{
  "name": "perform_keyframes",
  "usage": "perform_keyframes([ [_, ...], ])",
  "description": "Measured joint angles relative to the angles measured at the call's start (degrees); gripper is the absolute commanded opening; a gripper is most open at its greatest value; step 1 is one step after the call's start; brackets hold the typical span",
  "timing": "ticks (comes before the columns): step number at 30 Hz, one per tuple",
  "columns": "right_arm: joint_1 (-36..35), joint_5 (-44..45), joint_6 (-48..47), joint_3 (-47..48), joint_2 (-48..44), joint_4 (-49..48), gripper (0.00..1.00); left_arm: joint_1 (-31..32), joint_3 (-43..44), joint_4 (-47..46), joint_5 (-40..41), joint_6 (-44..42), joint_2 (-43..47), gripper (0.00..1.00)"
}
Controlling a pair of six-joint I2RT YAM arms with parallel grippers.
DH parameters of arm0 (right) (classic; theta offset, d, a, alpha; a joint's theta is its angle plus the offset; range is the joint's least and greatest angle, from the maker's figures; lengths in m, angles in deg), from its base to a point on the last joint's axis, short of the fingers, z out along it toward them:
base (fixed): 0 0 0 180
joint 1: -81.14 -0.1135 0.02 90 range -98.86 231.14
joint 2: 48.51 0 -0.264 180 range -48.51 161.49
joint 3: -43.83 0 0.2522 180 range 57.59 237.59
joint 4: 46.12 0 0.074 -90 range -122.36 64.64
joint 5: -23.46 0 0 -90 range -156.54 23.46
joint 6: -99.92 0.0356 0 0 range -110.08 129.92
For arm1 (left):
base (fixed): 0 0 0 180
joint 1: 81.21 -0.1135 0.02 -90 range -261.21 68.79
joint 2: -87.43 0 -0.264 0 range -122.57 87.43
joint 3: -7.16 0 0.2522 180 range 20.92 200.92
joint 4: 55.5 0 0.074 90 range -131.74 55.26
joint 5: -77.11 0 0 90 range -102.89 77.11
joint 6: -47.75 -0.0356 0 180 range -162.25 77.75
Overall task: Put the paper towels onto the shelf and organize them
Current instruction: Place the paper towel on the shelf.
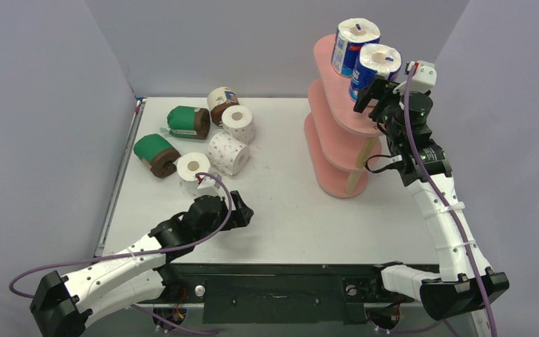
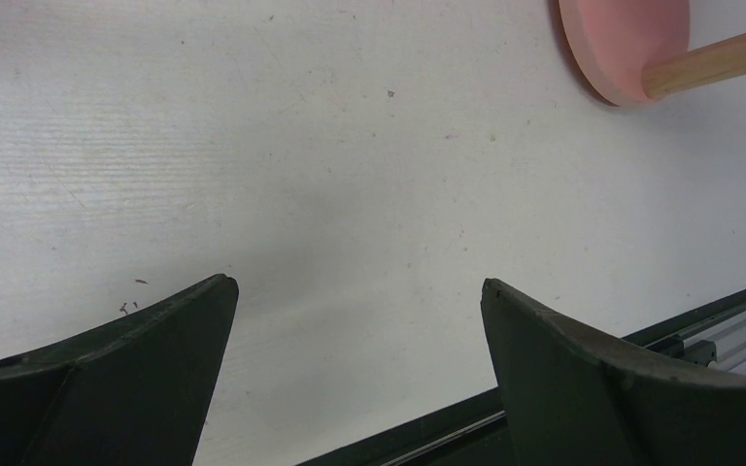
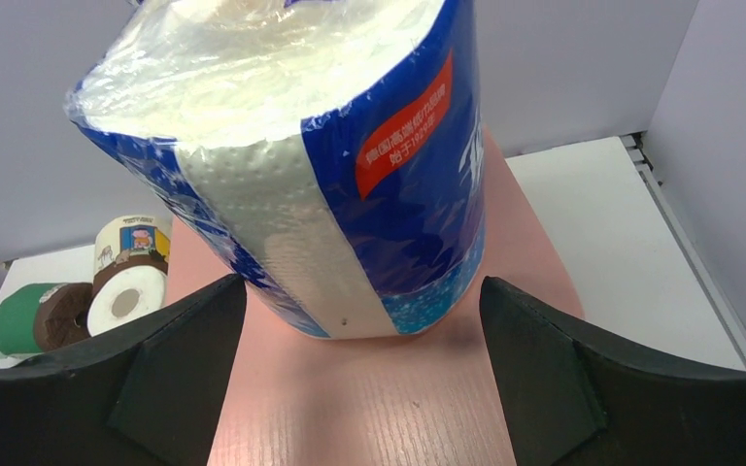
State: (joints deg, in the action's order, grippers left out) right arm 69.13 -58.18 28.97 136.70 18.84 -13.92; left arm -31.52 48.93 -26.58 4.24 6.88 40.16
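Observation:
Two paper towels in blue-white wrap stand upright on the top tier of the pink shelf (image 1: pixel 325 62): one at the back (image 1: pixel 354 41), one nearer (image 1: pixel 377 67). My right gripper (image 1: pixel 377 93) is at that tier's near end, just in front of the nearer roll (image 3: pixel 350 165). It (image 3: pixel 361 286) is open, its fingertips flank the roll's base, and I see no grip. Six more rolls lie at the table's back left: two green (image 1: pixel 186 121) (image 1: pixel 156 153), one cream (image 1: pixel 221 100), three white. My left gripper (image 1: pixel 248 213) hangs open and empty over the tabletop (image 2: pixel 359 286).
The shelf's bottom board (image 2: pixel 622 44) and a wooden post (image 2: pixel 714 60) show at the far right of the left wrist view. The table's front rail (image 2: pixel 699 330) runs close under the left fingers. Grey walls enclose the table on three sides.

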Motion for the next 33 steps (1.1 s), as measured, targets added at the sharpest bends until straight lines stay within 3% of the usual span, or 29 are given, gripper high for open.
perform_keyframes([
  [9,0.48,-1.05,1.03,0.70,-1.86,0.02,0.84,-0.04,0.00,0.00,-0.02,-0.02,-0.46,0.97],
  [19,10.34,-5.07,9.49,-0.02,-11.30,-4.83,0.85,-0.04,0.00,0.02,-0.37,-0.04,-0.46,0.97],
  [26,15.39,-14.91,17.86,-0.13,-6.08,-12.66,0.87,-0.04,0.00,0.04,-0.50,-0.04,0.22,0.97],
  [33,15.63,-21.00,21.07,-0.26,0.57,-15.37,0.87,-0.04,0.00,0.07,-0.48,-0.09,0.44,0.97],
])
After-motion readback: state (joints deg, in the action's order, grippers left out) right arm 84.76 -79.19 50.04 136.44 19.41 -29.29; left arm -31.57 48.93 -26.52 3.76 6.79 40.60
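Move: The near blue paper towel stands upright on the shelf's top board, its middle about 6 cm ahead of the right hand, 2 cm to its left and 1 cm higher. The far blue roll is roughly 15 cm ahead and 8 cm left at the same height; the top board's middle is about 8 cm ahead, 5 cm left, 6 cm below. From the idle left hand the near towel lies some 24 cm ahead, 33 cm right and 28 cm up. The near paper towel is left by the right hand, whose fingertips come free of its front; the hand backs off about 5 cm while rising some 10 cm and swinging 5 cm right. It then comes forward again and sinks slightly to the roll's upper right side, rolling left side up by about 20 degrees and tipping its fingers up, fingers staying wide open. ##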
